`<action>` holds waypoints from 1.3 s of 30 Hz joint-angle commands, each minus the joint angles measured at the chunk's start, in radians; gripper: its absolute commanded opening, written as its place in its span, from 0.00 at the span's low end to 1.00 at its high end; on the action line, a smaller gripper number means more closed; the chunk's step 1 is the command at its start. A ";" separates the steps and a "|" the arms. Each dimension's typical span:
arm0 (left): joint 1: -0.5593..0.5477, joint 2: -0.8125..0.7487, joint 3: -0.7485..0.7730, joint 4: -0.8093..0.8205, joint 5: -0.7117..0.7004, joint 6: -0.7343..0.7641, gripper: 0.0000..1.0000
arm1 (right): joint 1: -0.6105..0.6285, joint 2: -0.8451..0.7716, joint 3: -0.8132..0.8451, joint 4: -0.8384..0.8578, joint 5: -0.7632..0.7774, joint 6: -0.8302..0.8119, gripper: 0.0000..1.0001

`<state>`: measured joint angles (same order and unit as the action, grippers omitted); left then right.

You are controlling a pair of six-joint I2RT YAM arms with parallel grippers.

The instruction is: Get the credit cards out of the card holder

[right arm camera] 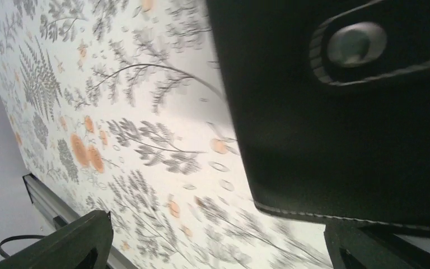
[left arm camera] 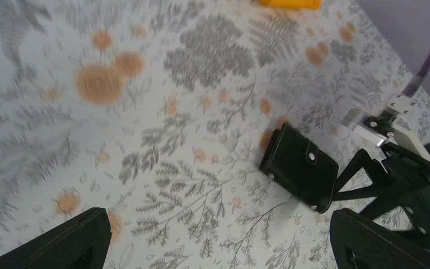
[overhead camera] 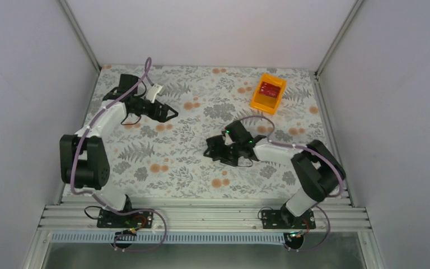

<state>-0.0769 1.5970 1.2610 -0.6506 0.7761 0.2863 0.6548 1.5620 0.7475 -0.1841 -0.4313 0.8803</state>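
Observation:
The card holder (left arm camera: 299,168) is a black squarish wallet lying shut on the flowered cloth, its clasp tab snapped down. It fills the upper right of the right wrist view (right arm camera: 341,112). In the top view it is a dark shape (overhead camera: 213,148) at mid table. My right gripper (overhead camera: 227,151) stands open right at its edge, and the right finger (right arm camera: 381,246) sits just under the stitched rim. My left gripper (overhead camera: 168,112) is open over the cloth just left of its middle, not far from the wallet, with the wallet in its wrist view. The credit cards are hidden.
An orange plastic bin (overhead camera: 268,93) holding a red card stands at the back right, and its edge shows at the top of the left wrist view (left arm camera: 288,3). White walls with metal corner posts close in the table. An aluminium rail (overhead camera: 201,216) runs along the near edge.

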 commanded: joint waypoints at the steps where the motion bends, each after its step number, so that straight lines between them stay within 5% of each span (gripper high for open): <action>1: -0.021 0.067 -0.082 0.122 0.006 -0.116 0.97 | 0.079 0.149 0.137 0.050 -0.028 0.051 0.96; 5: -0.100 0.124 -0.132 0.195 -0.046 -0.126 0.96 | 0.072 0.082 0.149 0.009 -0.048 -0.047 0.95; 9: -0.138 0.181 -0.126 0.187 -0.030 -0.166 0.94 | 0.043 -0.032 0.202 -0.273 -0.026 -0.212 0.94; 14: -0.183 0.220 -0.147 0.246 -0.119 -0.323 0.88 | -0.096 -0.090 0.212 -0.415 -0.049 -0.321 0.81; 19: -0.262 0.234 -0.136 0.262 -0.107 -0.374 0.85 | -0.254 0.082 0.355 -0.322 -0.016 -0.392 0.67; 22: -0.273 0.248 -0.161 0.283 -0.076 -0.397 0.84 | -0.265 0.244 0.439 -0.316 -0.072 -0.430 0.56; 28: -0.282 0.340 -0.142 0.287 -0.007 -0.416 0.80 | -0.263 0.392 0.444 -0.256 -0.189 -0.473 0.49; 33: -0.303 0.411 -0.128 0.289 0.024 -0.421 0.76 | -0.247 0.434 0.421 -0.208 -0.228 -0.489 0.46; 39: -0.316 0.483 -0.103 0.283 0.072 -0.422 0.69 | -0.219 0.432 0.407 -0.181 -0.298 -0.513 0.32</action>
<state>-0.3771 2.0056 1.1625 -0.3271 0.8528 -0.1234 0.4103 1.9793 1.1778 -0.3916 -0.6651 0.3969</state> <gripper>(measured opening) 0.699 0.365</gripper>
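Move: The card holder is right by the right hand's open fingers, its middle about 4 cm ahead, 3 cm to the left and 2 cm lower. From the left hand, which is open and high, it lies roughly 22 cm to the right, 9 cm back and 17 cm below. The orange box is well clear, some 26 cm ahead and 18 cm to the right of the right hand. Leftward first, the right hand finishes its open-fingered sweep against the holder, about 5 cm; then it lifts off back to the right, swings forward and sinks over the front-right corner, ending 10 cm ahead, its fingers more than half closed around that corner. The left hand drops 15 cm and goes 12 cm right to the front-left corner, wrist turning some 30 degrees, fingers narrowing a little. ##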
